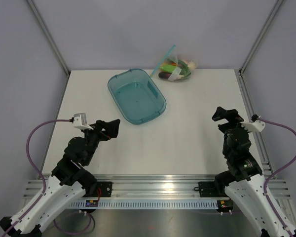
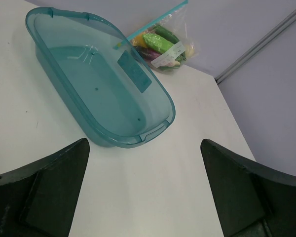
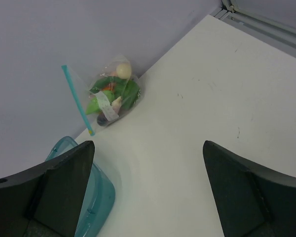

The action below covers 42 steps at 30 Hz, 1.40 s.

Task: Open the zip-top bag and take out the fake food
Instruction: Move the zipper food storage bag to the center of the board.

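Note:
The zip-top bag point(image 1: 173, 69) leans against the back wall at the table's far edge, its teal zip strip pointing up and to the right. It looks shut. Fake food point(image 1: 180, 65) is packed inside: green pieces, a purple one, an orange one and a pale one. The left wrist view has the bag point(image 2: 173, 49) and the food point(image 2: 157, 41) beyond the tub. In the right wrist view the bag point(image 3: 111, 98) sits far ahead. My left gripper point(image 1: 111, 127) point(image 2: 144, 147) and right gripper point(image 1: 224, 114) point(image 3: 148, 144) hover open over the near table, both holding nothing and far from the bag.
A rigid translucent teal tub point(image 1: 160, 104) point(image 2: 170, 106) point(image 3: 96, 197) lies at the back centre-left, left of the bag, with nothing in it. Grey walls with metal frame posts enclose the white table point(image 1: 187, 143). An aluminium rail runs along the near edge.

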### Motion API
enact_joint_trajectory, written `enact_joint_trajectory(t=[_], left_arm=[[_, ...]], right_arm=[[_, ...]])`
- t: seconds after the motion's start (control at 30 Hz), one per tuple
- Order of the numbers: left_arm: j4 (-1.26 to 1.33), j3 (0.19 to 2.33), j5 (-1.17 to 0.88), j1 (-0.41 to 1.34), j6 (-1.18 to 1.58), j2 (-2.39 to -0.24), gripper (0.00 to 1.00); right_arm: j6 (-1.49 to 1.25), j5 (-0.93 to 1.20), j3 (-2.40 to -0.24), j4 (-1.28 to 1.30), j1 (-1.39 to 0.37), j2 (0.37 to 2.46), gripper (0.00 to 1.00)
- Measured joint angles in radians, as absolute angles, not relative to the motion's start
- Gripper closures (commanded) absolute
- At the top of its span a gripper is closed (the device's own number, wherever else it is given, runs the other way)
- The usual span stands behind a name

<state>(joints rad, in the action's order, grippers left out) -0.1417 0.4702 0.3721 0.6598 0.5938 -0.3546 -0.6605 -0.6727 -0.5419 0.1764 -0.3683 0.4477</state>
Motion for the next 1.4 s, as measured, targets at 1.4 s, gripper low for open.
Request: enact_joint_trajectory(t=[1.4], left_arm=[[-0.140, 0.442, 0.373, 0.660, 0.656, -0.389, 0.01]], right_arm=[[-0.360, -0.353, -1.510, -0.051, -0.371, 1.844, 0.01]])
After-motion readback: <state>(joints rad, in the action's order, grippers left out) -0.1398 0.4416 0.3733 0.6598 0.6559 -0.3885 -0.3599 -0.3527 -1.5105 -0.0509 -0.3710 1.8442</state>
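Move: From the right hand the zipper food storage bag lies at the far edge of the board, roughly 37 cm ahead, 16 cm to the left and 15 cm below. The teal tray, the bag's neighbour, is about 22 cm ahead of this hand, 35 cm left and 14 cm below. From the idle left hand the bag is some 40 cm ahead, 26 cm to the right and 15 cm lower. Send the right gripper, wide open, swiftly forward about 28 cm and some 16 cm left towards the zipper bag, letting it dip a few centimetres early and then stay nearly level. On the way swing the fingers about 20 degrees counter-clockwise, roll the hand's left side down and tip it somewhat downward. Finish short of the bag and still above it, touching nothing. ##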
